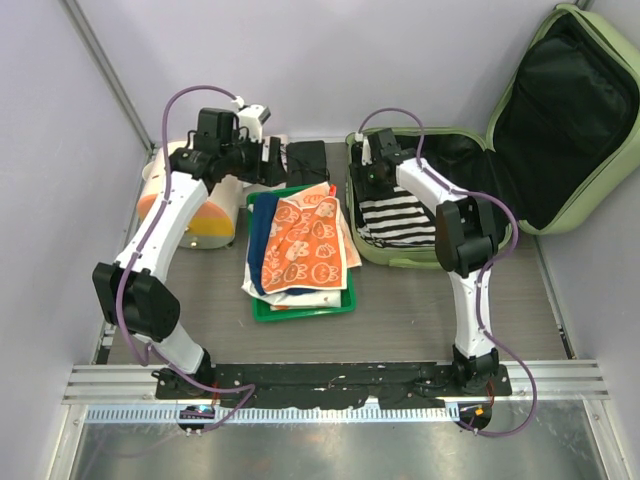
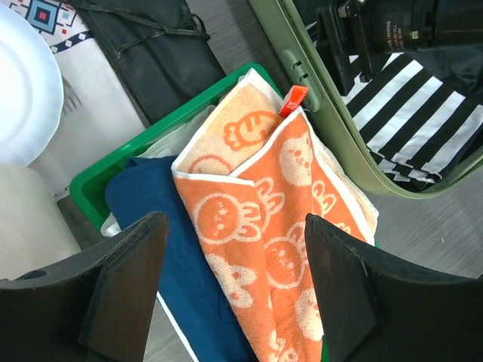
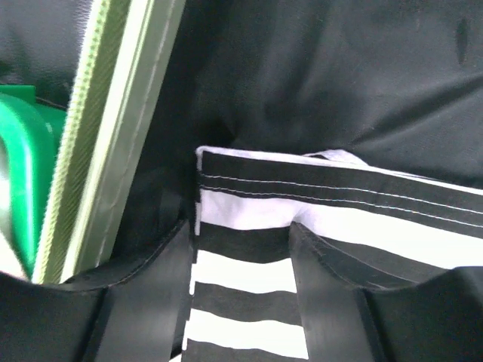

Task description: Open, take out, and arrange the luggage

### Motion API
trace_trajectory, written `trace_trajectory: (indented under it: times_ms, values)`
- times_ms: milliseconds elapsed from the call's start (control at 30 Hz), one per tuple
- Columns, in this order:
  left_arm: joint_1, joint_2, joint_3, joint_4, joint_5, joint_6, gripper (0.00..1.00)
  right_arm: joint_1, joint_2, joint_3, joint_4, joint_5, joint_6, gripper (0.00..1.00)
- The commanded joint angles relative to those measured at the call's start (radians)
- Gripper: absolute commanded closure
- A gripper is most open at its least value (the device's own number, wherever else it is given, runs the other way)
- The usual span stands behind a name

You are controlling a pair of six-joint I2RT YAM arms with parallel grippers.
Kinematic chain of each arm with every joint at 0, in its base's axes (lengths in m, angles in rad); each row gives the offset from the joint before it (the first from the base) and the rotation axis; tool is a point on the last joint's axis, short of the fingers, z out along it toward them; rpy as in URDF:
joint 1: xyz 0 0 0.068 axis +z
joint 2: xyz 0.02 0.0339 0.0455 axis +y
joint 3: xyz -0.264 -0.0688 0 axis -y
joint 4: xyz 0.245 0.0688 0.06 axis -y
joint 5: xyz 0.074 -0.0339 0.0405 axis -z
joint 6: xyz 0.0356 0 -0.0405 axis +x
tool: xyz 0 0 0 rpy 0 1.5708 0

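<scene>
The luggage (image 1: 400,262) lies open at the right, its black-lined lid (image 1: 560,120) leaning on the right wall. A black-and-white striped cloth (image 1: 395,215) lies folded in the base. My right gripper (image 1: 372,175) reaches into the base's far left corner, by the pale green rim (image 3: 113,136). It (image 3: 241,230) stands open, its fingers down on either side of a strip of the striped cloth (image 3: 339,226). My left gripper (image 2: 235,226) hangs open and empty above the back left corner of the orange bunny towel's tray.
A bright green tray (image 1: 300,308) in the middle holds the orange towel (image 1: 310,240) on a blue towel (image 1: 262,240). A black pouch (image 1: 305,160) lies behind the tray. A cream-and-orange round container (image 1: 200,215) stands at the left, under my left arm. Walls close in on three sides.
</scene>
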Motion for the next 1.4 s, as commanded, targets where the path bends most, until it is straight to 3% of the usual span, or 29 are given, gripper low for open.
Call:
trace_trajectory:
  times_ms: [0,267,300,400,433,600,700,1000,1067,1367]
  values:
    - [-0.025,-0.014,0.001,0.069,0.022,0.011,0.23,0.017,0.032,0.015,0.014,0.114,-0.040,0.42]
    - [-0.182,0.039,0.023,0.119,-0.020,0.062,0.24,-0.042,0.001,-0.024,-0.007,0.226,-0.085,0.58]
    - [-0.196,0.049,0.027,0.125,-0.020,0.060,0.23,-0.047,0.001,-0.025,-0.006,0.226,-0.091,0.72]
    - [-0.259,0.093,0.057,0.148,-0.020,0.065,0.25,-0.053,0.001,-0.013,-0.009,0.204,-0.099,0.97]
    - [-0.278,0.102,0.060,0.158,-0.021,0.068,0.25,-0.059,0.000,0.008,-0.014,0.190,-0.093,0.99]
    - [-0.393,0.180,0.080,0.213,-0.030,0.073,0.24,-0.128,-0.062,0.024,0.028,-0.084,-0.008,0.99]
    - [-0.451,0.246,0.098,0.240,-0.044,0.071,0.23,-0.148,-0.112,-0.019,0.077,-0.151,0.026,0.99]
    - [-0.512,0.450,0.273,0.201,-0.156,0.063,0.19,-0.153,-0.148,-0.082,0.097,-0.186,0.064,0.99]
    - [-0.520,0.493,0.305,0.196,-0.190,0.056,0.04,-0.157,-0.158,-0.094,0.104,-0.188,0.065,0.99]
    - [-0.552,0.595,0.379,0.171,-0.276,0.068,0.01,-0.185,-0.183,-0.123,0.126,-0.177,0.082,0.99]
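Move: The striped cloth lies in the open suitcase, its middle about 30 cm right of the left hand, 2 cm back and 22 cm below. The right hand is already down at its far-left corner, with that middle some 7 cm right and 5 cm back of it, about 2 cm lower. The green tray of towels is some 17 cm to the right hand's left and 14 cm back; the black pouch 15 cm left and 8 cm ahead. Rightward go both hands: the right slides about 6 cm along the cloth's far edge, dipping a little and shutting its fingers to pinch the cloth near the far-left corner, then lifts about 4.5 cm with its grip kept. The left sweeps some 25 cm right over the tray, sinking steadily towards the cloth's near-left part, turning clockwise and drifting back, then forward again, fingers opening wide. ##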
